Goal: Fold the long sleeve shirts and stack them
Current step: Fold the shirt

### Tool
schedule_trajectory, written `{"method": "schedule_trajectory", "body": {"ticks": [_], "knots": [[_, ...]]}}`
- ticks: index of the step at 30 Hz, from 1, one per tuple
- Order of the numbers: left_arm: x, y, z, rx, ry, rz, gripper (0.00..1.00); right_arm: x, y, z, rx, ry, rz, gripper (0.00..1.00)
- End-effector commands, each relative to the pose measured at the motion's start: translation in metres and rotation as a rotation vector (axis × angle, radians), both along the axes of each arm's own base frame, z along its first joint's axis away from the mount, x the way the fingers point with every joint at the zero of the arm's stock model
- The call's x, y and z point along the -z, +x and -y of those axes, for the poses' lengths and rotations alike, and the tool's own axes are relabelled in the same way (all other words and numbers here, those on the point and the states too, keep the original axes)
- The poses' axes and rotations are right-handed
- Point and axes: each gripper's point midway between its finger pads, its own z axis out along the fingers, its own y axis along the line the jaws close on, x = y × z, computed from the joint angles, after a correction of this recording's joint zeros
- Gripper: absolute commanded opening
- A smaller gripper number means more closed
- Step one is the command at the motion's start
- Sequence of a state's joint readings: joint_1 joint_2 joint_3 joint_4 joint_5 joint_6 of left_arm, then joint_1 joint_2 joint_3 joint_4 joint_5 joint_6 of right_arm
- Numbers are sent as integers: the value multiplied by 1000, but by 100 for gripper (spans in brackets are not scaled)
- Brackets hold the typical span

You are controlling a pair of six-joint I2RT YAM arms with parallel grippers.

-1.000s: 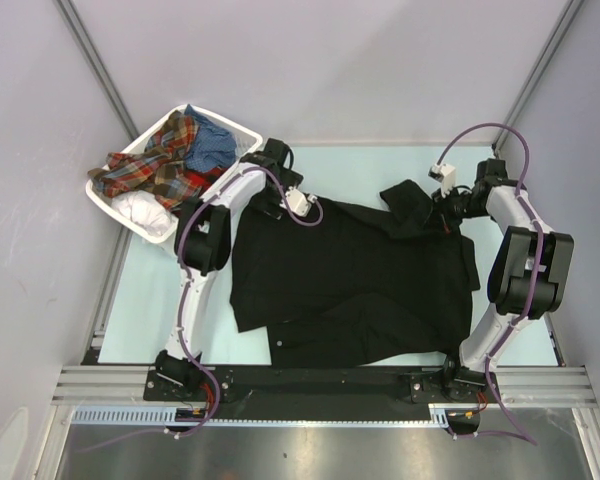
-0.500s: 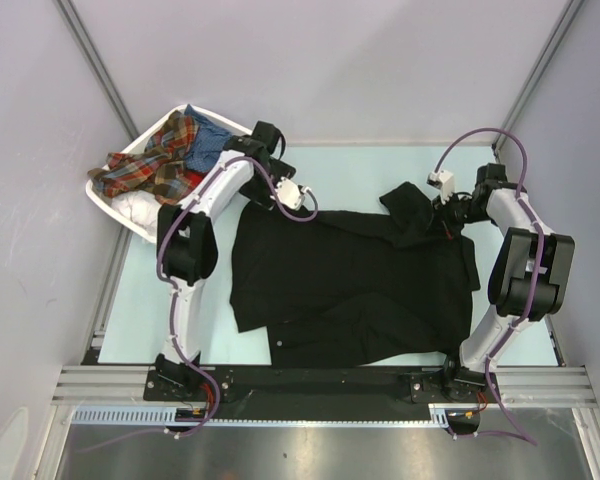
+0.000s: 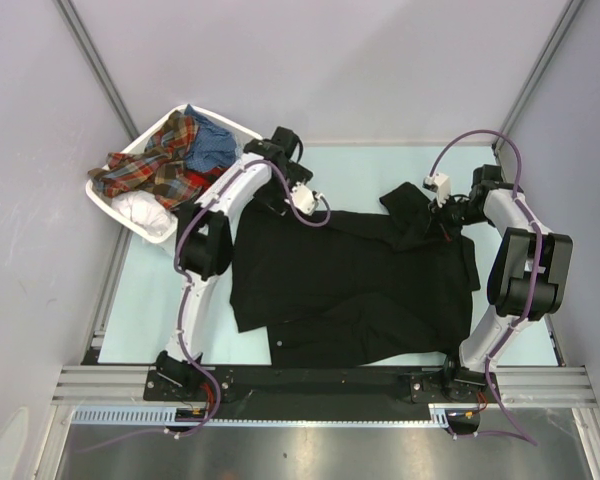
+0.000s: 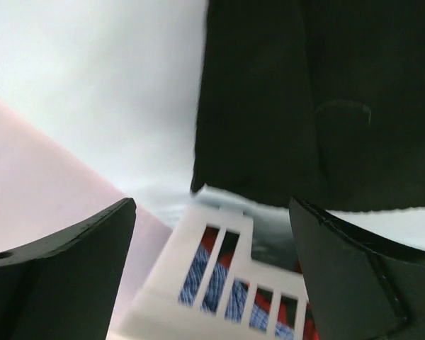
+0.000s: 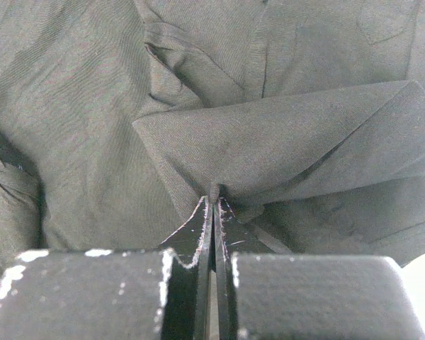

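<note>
A large black long sleeve shirt (image 3: 350,285) lies spread over the middle of the table. My right gripper (image 3: 436,214) is at its far right corner, shut on a pinched fold of the black cloth (image 5: 214,193), with a sleeve flap (image 3: 408,208) bunched beside it. My left gripper (image 3: 278,200) hovers at the shirt's far left corner, jaws wide open and empty (image 4: 211,205). In the left wrist view the shirt's hem (image 4: 283,127) lies beyond the fingers. Plaid (image 3: 155,168), blue (image 3: 212,146) and white (image 3: 140,208) shirts sit in the basket.
The white slatted basket (image 3: 108,208) stands at the table's far left corner, close to my left arm; its wall (image 4: 198,283) fills the space between the left fingers. Grey walls enclose the table on three sides.
My left arm swung out toward the basket and came back near the shirt's far left corner. The right gripper and its pinched cloth shifted only slightly.
</note>
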State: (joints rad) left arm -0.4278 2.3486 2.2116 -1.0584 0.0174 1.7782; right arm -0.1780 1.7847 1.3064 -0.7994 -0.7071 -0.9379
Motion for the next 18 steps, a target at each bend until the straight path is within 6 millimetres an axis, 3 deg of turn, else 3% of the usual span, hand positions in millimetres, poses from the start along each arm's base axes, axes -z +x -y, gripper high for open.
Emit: {"method": "schedule_trajectory", "body": {"ticks": [1,4,8,10,11,13,14,15,17,18], "knots": [[20,11,2,80,98,9,92,-10,4,0,-16,-9,36,0],[29,18,-3,83,141,17,80,-9,5,1,-13,-9,34,0],[22,12,-3,82,142,13,41,-10,5,1,-12,-5,37,0],[8,8,-5,72,130,25,29,-12,5,2,-8,-2,40,0],[-4,6,-7,66,125,43,28,-12,5,3,-4,2,39,0],[-8,-3,-12,49,129,34,25,-13,7,3,0,2,41,0],[-22,-6,-16,38,127,54,25,-14,6,3,2,6,39,0],[-15,-16,-21,31,143,25,23,-16,8,4,3,6,48,0],[-26,-26,-29,16,164,36,18,-20,10,5,9,8,56,0],[-16,-38,-35,2,185,4,16,-21,10,6,17,12,56,0]]}}
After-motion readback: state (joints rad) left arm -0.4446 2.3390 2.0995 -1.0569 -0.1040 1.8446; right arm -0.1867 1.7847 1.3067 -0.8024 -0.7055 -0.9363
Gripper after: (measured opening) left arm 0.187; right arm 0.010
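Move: The shirt's far-left corner lies nearly straight below the open left gripper, about 7 cm down. The laundry basket's middle is roughly 24 cm to this gripper's left and 3 cm farther out; the loose sleeve lies some 28 cm to its right and 5 cm back. The fold held by the right fingers is about 38 cm right and 14 cm back. From the right hand, that corner is about 14 cm ahead and 38 cm left. Drop the left gripper straight down about 6 cm onto the shirt's far-left corner, rolling it some 10 degrees so the fingertips swing left, and close the fingers to pinch the corner. Then lift about 3 cm, easing back and left slightly. Keep the right gripper still and shut on its fold. ##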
